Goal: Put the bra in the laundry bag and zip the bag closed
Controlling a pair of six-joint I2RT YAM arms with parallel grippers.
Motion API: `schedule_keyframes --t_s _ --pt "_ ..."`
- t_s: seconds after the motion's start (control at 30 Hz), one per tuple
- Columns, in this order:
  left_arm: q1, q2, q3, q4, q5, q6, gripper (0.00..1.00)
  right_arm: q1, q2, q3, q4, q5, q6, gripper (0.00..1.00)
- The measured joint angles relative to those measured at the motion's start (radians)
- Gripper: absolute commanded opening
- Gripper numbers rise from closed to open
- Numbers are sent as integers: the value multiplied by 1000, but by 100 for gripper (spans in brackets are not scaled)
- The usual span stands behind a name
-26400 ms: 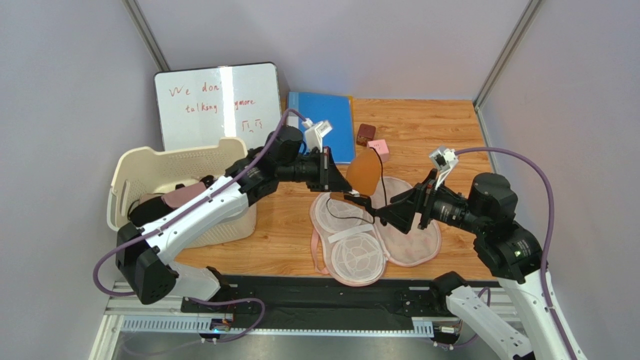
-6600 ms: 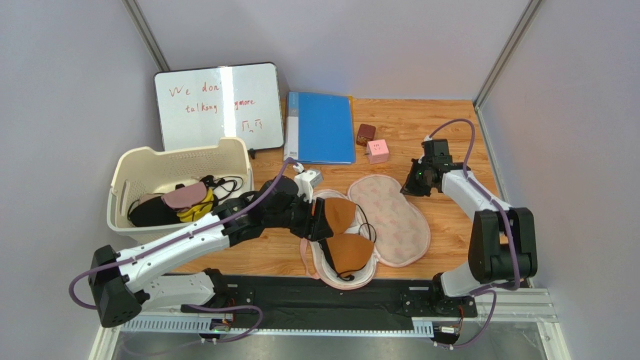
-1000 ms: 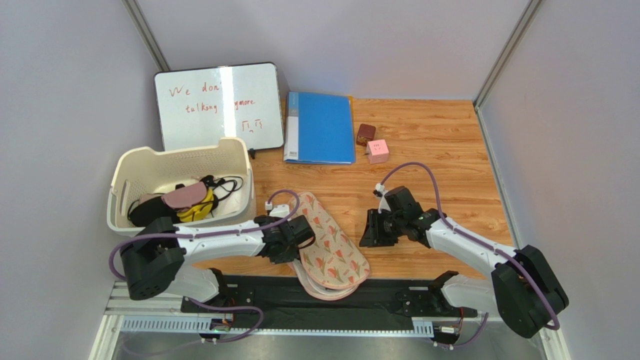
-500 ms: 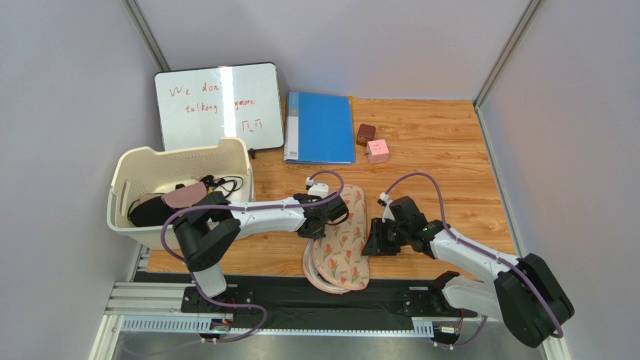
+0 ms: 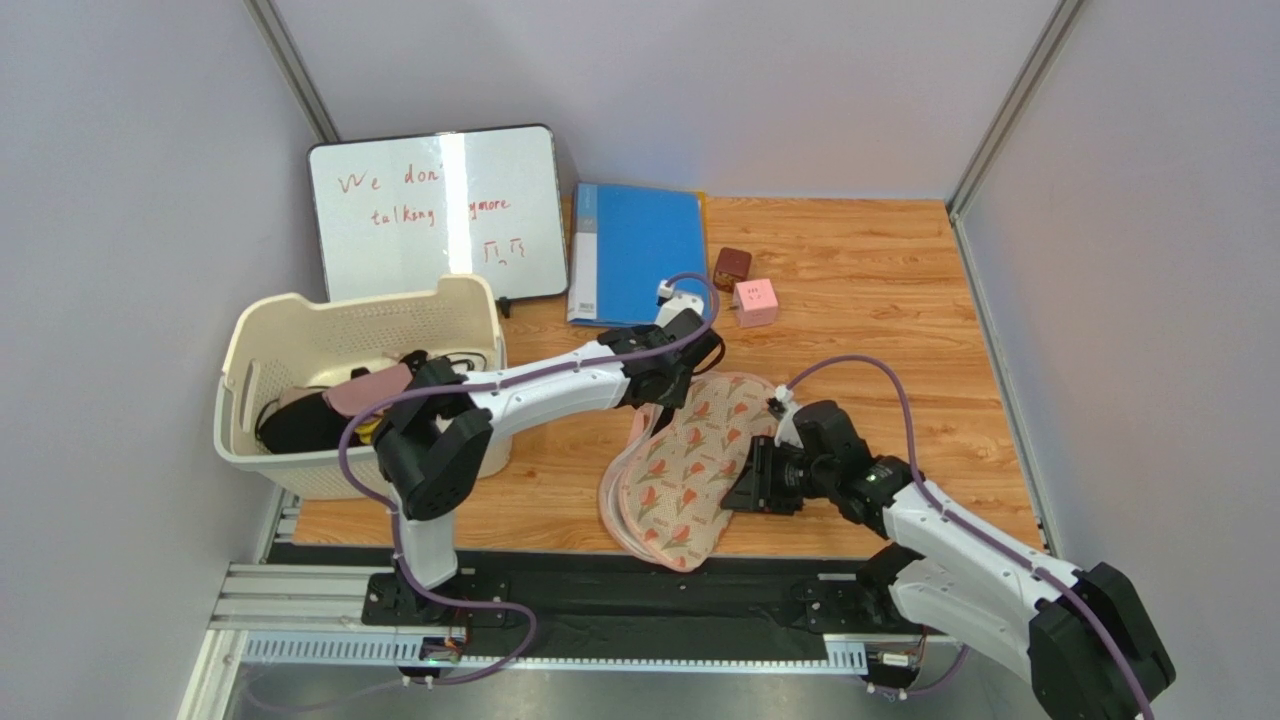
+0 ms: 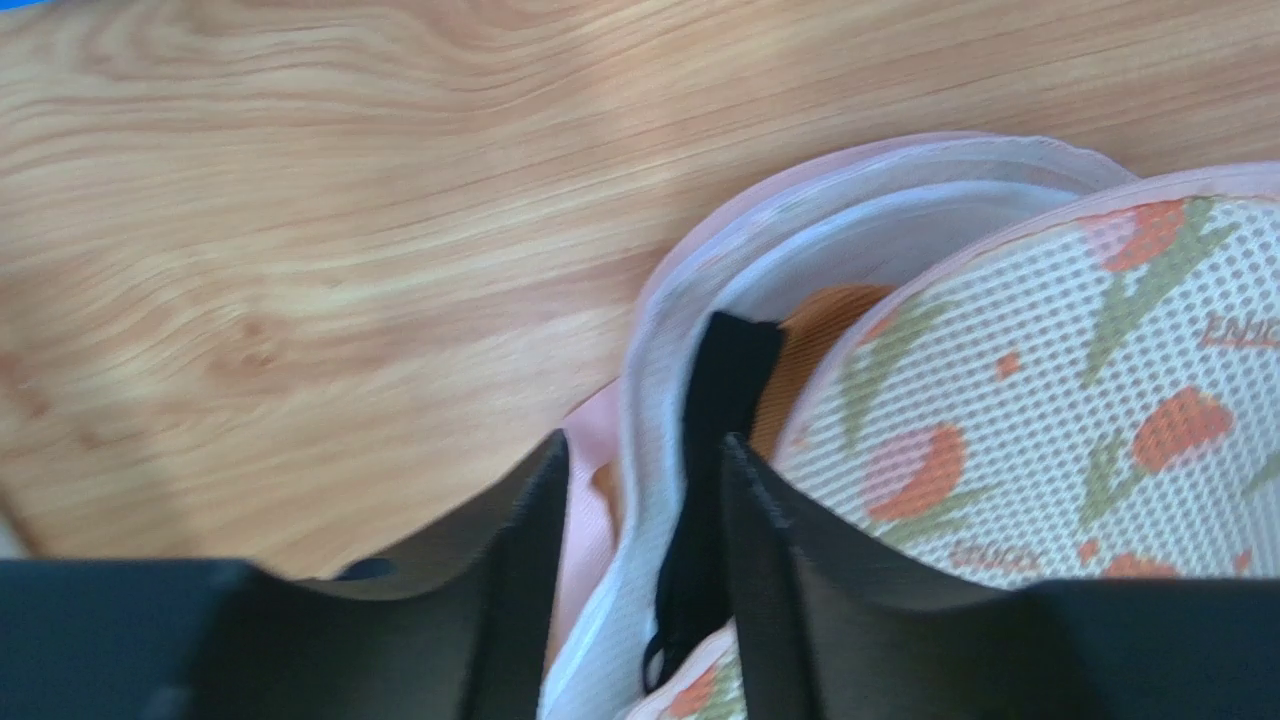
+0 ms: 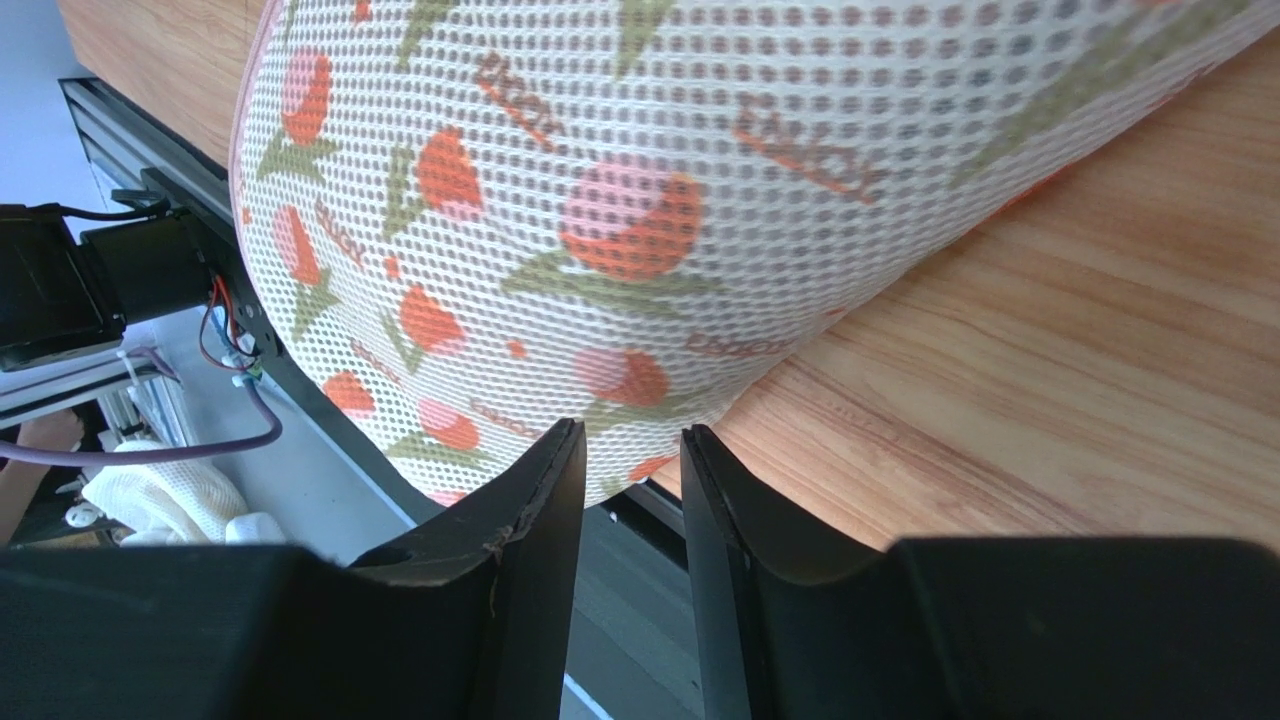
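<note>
The laundry bag [image 5: 691, 465] lies folded shut on the wood, slanting from the far right to the near left. Its printed mesh shows at the right of the left wrist view [image 6: 1052, 375] and fills the right wrist view [image 7: 676, 195]. At the bag's far end a slit still gapes, and there the bra [image 6: 819, 345] shows as an orange strip with a black strap [image 6: 721, 390]; from above only the strap shows. My left gripper [image 5: 672, 398] [image 6: 643, 450] is open, straddling the pink and white rim there. My right gripper [image 5: 747, 488] [image 7: 633, 435] stands narrowly open, its tips against the bag's right edge.
A cream basket [image 5: 301, 338] of garments stands at the left. A whiteboard [image 5: 436, 210] and a blue folder [image 5: 639, 255] lie at the back, with a brown cube [image 5: 732, 267] and a pink cube [image 5: 756, 300] beside them. The bag's near end overhangs the black rail [image 5: 601, 585].
My left gripper has run along the bag's edge from its near end to its far end and its jaws have parted. The bag has swung round. My right gripper stayed by the bag's right edge.
</note>
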Motion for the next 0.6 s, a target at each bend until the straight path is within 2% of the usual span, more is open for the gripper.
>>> schedule_keyframes --t_s 0.17,0.27,0.4,0.43,0.53,0.6 --pt "1 -187 -105 -72 -20 -6 57 3 -8 32 -40 -13 -4 37" --pt "3 -378 -238 -96 51 -47 57 3 -22 49 -52 -25 -12 41" --pt "-37 -567 -411 -80 175 -116 57 3 -46 59 -89 -37 -33 51" --pt "-53 -600 -454 -69 210 -138 58 3 -53 59 -98 -37 -35 59" --pt "-92 -684 -608 17 321 -224 66 3 -86 59 -126 -38 -45 70" --pt "-104 -731 -713 81 377 -285 67 3 -113 58 -138 -39 -47 72"
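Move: The laundry bag's near end lies about 19 cm back and 2 cm right of the left hand, some 6 cm below. The black bra strap showing in the open gap is about 3 cm ahead and 2 cm right of that hand; the basket stands some 48 cm left and 6 cm ahead. From the right hand, the bag's near end is about 6 cm back, 9 cm left and 3 cm down. Left hand arcs about 18 cm back and leftward towards the bag's near end; both grippers open, right rising slightly. ##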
